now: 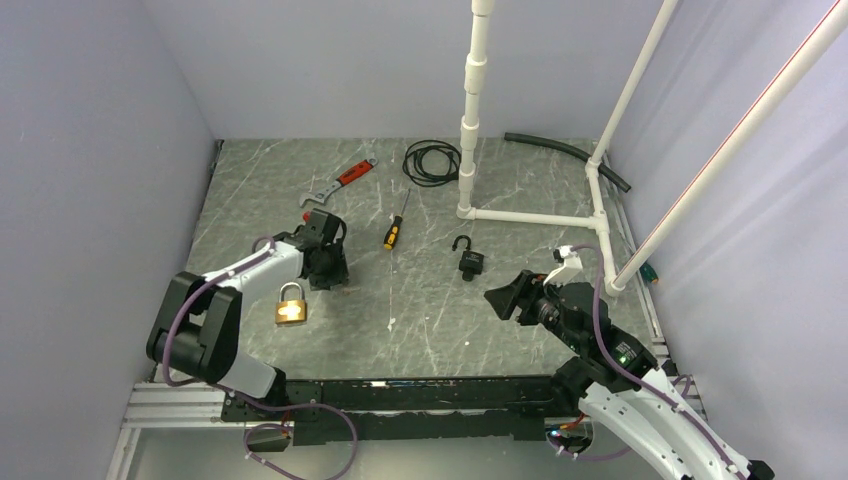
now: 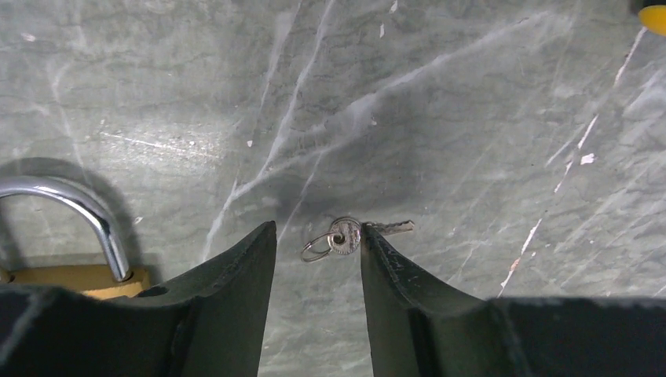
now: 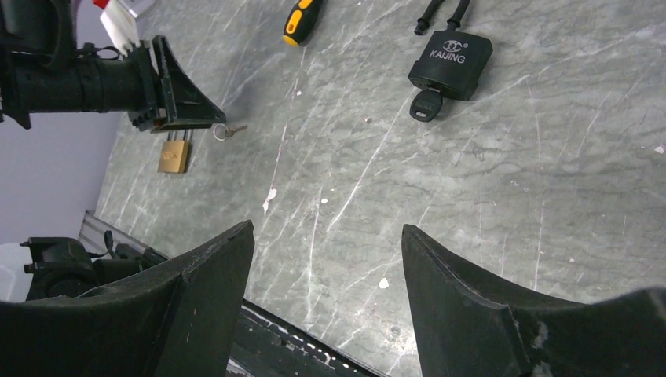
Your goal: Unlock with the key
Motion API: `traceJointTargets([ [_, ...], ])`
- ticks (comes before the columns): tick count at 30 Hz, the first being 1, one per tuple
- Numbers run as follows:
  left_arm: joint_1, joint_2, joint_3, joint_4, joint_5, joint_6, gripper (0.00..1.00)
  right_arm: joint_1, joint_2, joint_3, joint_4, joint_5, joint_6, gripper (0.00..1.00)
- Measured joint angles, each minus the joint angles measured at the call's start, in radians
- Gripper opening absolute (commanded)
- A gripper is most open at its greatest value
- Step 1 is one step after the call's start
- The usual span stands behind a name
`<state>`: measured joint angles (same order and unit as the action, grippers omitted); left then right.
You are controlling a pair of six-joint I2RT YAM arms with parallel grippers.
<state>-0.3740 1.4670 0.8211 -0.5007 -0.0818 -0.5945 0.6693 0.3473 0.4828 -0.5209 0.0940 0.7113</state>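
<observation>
A small silver key (image 2: 345, 234) on a ring lies flat on the grey table. My left gripper (image 2: 318, 232) is open and low over it, with the key's round head and ring between the fingertips and the right fingertip (image 2: 377, 251) above the key. A brass padlock (image 1: 291, 306) lies just left of this gripper, and its chrome shackle (image 2: 86, 208) shows in the left wrist view. My right gripper (image 3: 326, 236) is open and empty, hovering at the right (image 1: 505, 298). A black padlock (image 3: 450, 63) with its shackle open has a black-headed key in it.
A yellow-and-black screwdriver (image 1: 396, 228), a red-handled wrench (image 1: 340, 182) and a black cable coil (image 1: 432, 161) lie further back. A white PVC pipe frame (image 1: 530, 215) and a black hose (image 1: 565, 150) stand at the back right. Grey walls enclose the table.
</observation>
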Motion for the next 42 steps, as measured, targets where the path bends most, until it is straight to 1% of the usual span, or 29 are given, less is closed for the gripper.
traceJointTargets([
  [4,0.014,0.027,-0.028,0.041,0.036,0.0,0.44,0.0,-0.004,0.0,0.0,0.0,0.0,0.72],
  [7,0.026,0.027,-0.032,0.058,0.06,0.003,0.43,0.0,-0.005,0.0,0.0,0.0,0.0,0.72],
  [10,0.04,0.027,-0.04,0.078,0.086,0.0,0.39,0.0,-0.005,0.0,0.0,0.0,0.001,0.72],
  [15,0.045,0.013,-0.061,0.108,0.114,-0.005,0.35,0.0,0.001,0.0,0.007,-0.004,0.006,0.72],
  [26,0.045,-0.061,-0.127,0.097,0.137,-0.027,0.3,0.0,0.037,-0.002,0.058,-0.034,0.022,0.72],
  [31,0.045,-0.082,-0.147,0.094,0.137,-0.028,0.23,0.0,0.041,-0.01,0.077,-0.048,0.027,0.72],
  [34,0.045,-0.08,-0.15,0.1,0.137,-0.029,0.23,0.0,0.043,-0.013,0.082,-0.052,0.031,0.72],
  [38,0.045,-0.071,-0.15,0.116,0.136,-0.032,0.27,0.0,0.054,-0.013,0.089,-0.053,0.033,0.72],
  [42,0.045,-0.069,-0.149,0.132,0.134,-0.038,0.28,0.0,0.065,-0.013,0.092,-0.053,0.032,0.72],
])
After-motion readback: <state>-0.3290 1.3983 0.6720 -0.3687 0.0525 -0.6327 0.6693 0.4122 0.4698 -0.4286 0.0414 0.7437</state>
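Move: The key with its wire ring lies flat just under the left fingertips, its middle about 2 cm to their right, 1 cm back and 2 cm down. The brass padlock sits roughly 10 cm to the left of the left hand and 3 cm back; the screwdriver is some 14 cm ahead and 12 cm to its right. From the right hand, the key is about 26 cm left, 9 cm ahead and 15 cm below. The left fingertips come onto the key's ring, closing to about half their gap without shutting. The hand sinks a little over 1 cm to table height, tips its fingertips some 10 degrees to the right, draws back about 2.5 cm, then edges slightly forward with the ring between the tips. Meanwhile the right hand, still open, drifts about 1.5 cm left. ##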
